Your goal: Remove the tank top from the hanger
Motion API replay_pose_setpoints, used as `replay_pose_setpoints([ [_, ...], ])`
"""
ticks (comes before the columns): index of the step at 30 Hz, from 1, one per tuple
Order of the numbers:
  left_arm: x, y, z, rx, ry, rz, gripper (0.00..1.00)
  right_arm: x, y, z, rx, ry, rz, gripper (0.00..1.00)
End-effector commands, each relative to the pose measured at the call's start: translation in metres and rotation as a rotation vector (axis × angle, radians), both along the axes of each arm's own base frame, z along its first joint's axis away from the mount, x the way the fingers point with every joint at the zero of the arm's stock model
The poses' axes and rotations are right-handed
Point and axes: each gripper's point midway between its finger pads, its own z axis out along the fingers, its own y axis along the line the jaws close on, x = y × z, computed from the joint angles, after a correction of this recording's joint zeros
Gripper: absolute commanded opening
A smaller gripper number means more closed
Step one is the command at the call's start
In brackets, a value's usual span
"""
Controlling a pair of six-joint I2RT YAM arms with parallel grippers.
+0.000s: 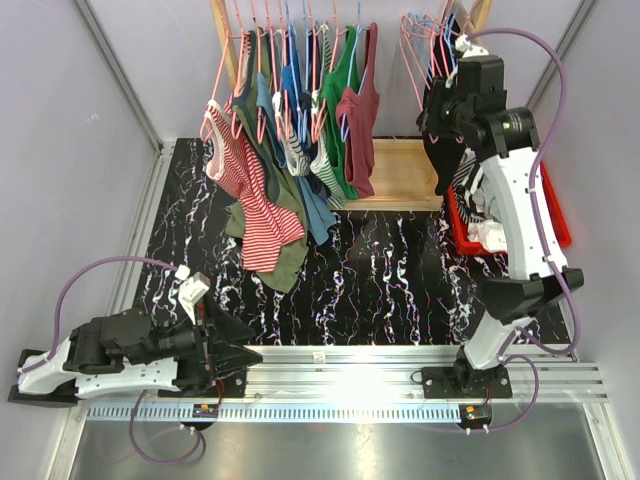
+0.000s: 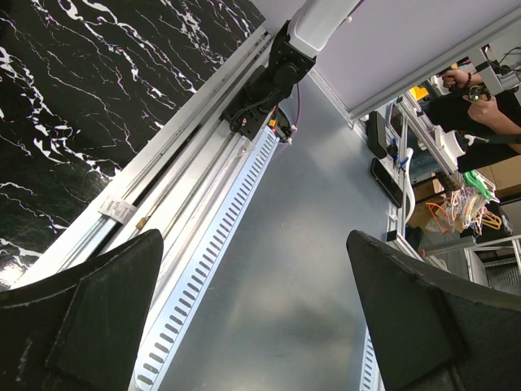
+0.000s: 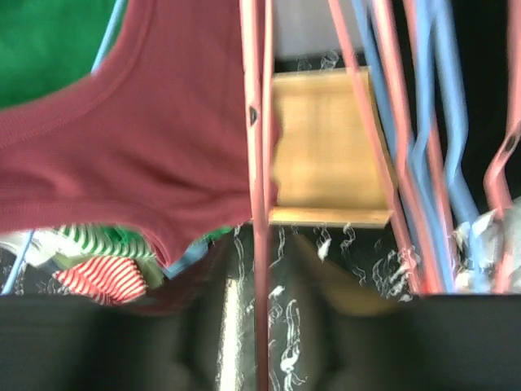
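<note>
A maroon tank top (image 1: 358, 130) hangs at the right end of the row of clothes on the rack, and it fills the upper left of the right wrist view (image 3: 146, 147). A pink hanger (image 3: 259, 163) runs straight down between my right gripper's (image 3: 269, 342) blurred fingers, which stand slightly apart on either side of it. From above, the right gripper (image 1: 432, 125) is raised at the rack, at a bunch of hangers right of the tank top. My left gripper (image 1: 245, 355) hovers by the near rail, wide open and empty (image 2: 254, 236).
Several other garments hang left of the tank top, among them a red-striped one (image 1: 255, 195) drooping onto the black marbled table (image 1: 400, 280). The rack's wooden base (image 1: 405, 172) lies at the back. A red bin (image 1: 556, 222) with clothes stands at the right.
</note>
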Motion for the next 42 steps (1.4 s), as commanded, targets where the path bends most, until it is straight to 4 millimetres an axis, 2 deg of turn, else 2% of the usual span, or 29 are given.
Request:
replay_pose_setpoints([
  [1, 0.002, -0.004, 0.017, -0.069, -0.015, 0.005, 0.99, -0.034, 0.001, 0.019, 0.052, -0.059, 0.043, 0.51],
  [3, 0.002, -0.005, 0.016, -0.066, -0.016, 0.006, 0.99, -0.065, -0.002, 0.035, 0.087, -0.104, 0.057, 0.63],
  [4, 0.002, -0.005, 0.017, -0.067, -0.02, 0.006, 0.99, -0.073, 0.003, 0.018, 0.101, -0.069, 0.086, 0.71],
  [6, 0.003, -0.008, 0.015, -0.059, -0.025, 0.006, 0.99, -0.102, 0.001, 0.025, 0.136, -0.097, 0.107, 0.78],
  [7, 0.004, -0.009, 0.015, -0.057, -0.025, 0.009, 0.99, -0.108, 0.003, 0.003, 0.137, -0.052, 0.114, 0.84],
  [8, 0.003, -0.01, 0.013, -0.049, -0.026, 0.007, 0.99, -0.117, 0.005, -0.003, 0.155, -0.04, 0.128, 0.86],
  [9, 0.004, -0.011, 0.011, -0.045, -0.025, 0.007, 0.99, -0.135, 0.011, 0.001, 0.183, -0.057, 0.176, 0.88],
  [10, 0.004, -0.012, 0.011, -0.044, -0.024, 0.009, 0.99, -0.141, 0.015, -0.016, 0.19, -0.019, 0.196, 0.9],
  [12, 0.004, -0.011, 0.011, -0.044, -0.019, 0.014, 0.99, -0.162, 0.035, -0.02, 0.232, -0.003, 0.279, 0.92],
  [15, 0.005, -0.01, 0.009, -0.044, -0.011, 0.022, 0.99, -0.173, 0.059, -0.007, 0.249, -0.035, 0.334, 0.96],
  [16, 0.005, -0.009, 0.009, -0.048, -0.006, 0.026, 0.99, -0.182, 0.077, 0.004, 0.252, -0.056, 0.389, 0.97],
  [18, 0.006, -0.01, 0.009, -0.048, -0.005, 0.028, 0.99, -0.168, 0.089, 0.0, 0.226, -0.037, 0.378, 0.98],
  [19, 0.006, -0.01, 0.011, -0.053, -0.005, 0.028, 0.99, -0.163, 0.093, 0.013, 0.23, -0.06, 0.379, 0.98],
  [20, 0.007, -0.01, 0.01, -0.048, -0.007, 0.033, 0.99, -0.148, 0.1, 0.005, 0.209, -0.037, 0.365, 0.99],
  [22, 0.007, -0.01, 0.011, -0.048, -0.007, 0.035, 0.99, -0.126, 0.097, 0.026, 0.188, -0.102, 0.304, 1.0],
  [23, 0.007, -0.01, 0.011, -0.047, -0.007, 0.035, 0.99, -0.106, 0.104, 0.016, 0.162, -0.077, 0.281, 1.0],
  [24, 0.007, -0.01, 0.011, -0.047, -0.007, 0.035, 0.99, -0.1, 0.105, 0.038, 0.172, -0.122, 0.274, 1.0],
  [25, 0.007, -0.009, 0.012, -0.05, -0.009, 0.036, 0.99, -0.094, 0.109, 0.042, 0.164, -0.127, 0.279, 1.0],
  [26, 0.008, -0.008, 0.012, -0.049, -0.007, 0.043, 0.99, -0.079, 0.122, 0.032, 0.148, -0.1, 0.291, 1.0],
  [27, 0.009, -0.008, 0.012, -0.051, -0.007, 0.044, 0.99, -0.075, 0.123, 0.056, 0.165, -0.151, 0.29, 1.0],
  [28, 0.009, -0.007, 0.013, -0.057, -0.008, 0.046, 0.99, -0.07, 0.124, 0.056, 0.153, -0.149, 0.284, 1.0],
  [29, 0.009, -0.006, 0.013, -0.058, -0.008, 0.047, 0.99, -0.054, 0.132, 0.043, 0.13, -0.121, 0.27, 1.0],
  [30, 0.009, -0.005, 0.013, -0.061, -0.009, 0.05, 0.99, -0.051, 0.126, 0.06, 0.128, -0.154, 0.241, 1.0],
  [31, 0.009, -0.004, 0.014, -0.067, -0.006, 0.051, 0.99, -0.045, 0.127, 0.059, 0.117, -0.152, 0.229, 1.0],
  [32, 0.009, -0.003, 0.013, -0.066, -0.005, 0.051, 0.99, -0.031, 0.132, 0.045, 0.094, -0.124, 0.214, 1.0],
  [33, 0.009, -0.002, 0.013, -0.07, -0.002, 0.053, 0.99, -0.031, 0.13, 0.056, 0.098, -0.146, 0.205, 1.0],
  [34, 0.009, -0.001, 0.013, -0.072, -0.001, 0.055, 0.99, -0.026, 0.129, 0.053, 0.084, -0.143, 0.195, 1.0],
  [35, 0.009, 0.0, 0.012, -0.071, 0.0, 0.057, 0.99, -0.015, 0.13, 0.041, 0.061, -0.124, 0.165, 1.0],
  [42, 0.009, 0.006, 0.013, -0.098, 0.008, 0.061, 0.99, 0.005, 0.12, 0.018, -0.034, -0.1, 0.086, 0.95],
])
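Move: The blue hanger's near shoulder, with the maroon tank top on it, hangs about 13 cm to the right hand's left, 1 cm ahead and nearly level in height. The green tank top is some 5 cm farther left, level with it fore and aft, and the row of empty hangers stands roughly 4 cm to the right of the right hand and 3 cm ahead. From the idle left hand, that maroon shoulder is about 43 cm ahead, 24 cm right and 13 cm up. The right hand, its fingers already parting, opens fully and comes free of the pink empty hanger, drawing straight back towards the base some 18 cm and sinking slightly as it goes. It then swings left with the wrist turning counter-clockwise about 20 degrees, and reaches forward again about as far, rising a few centimetres and then dipping, while the wrist turns partly back, so that the wide-open fingers come up around the near shoulder of the maroon tank top, without closing on it yet. ##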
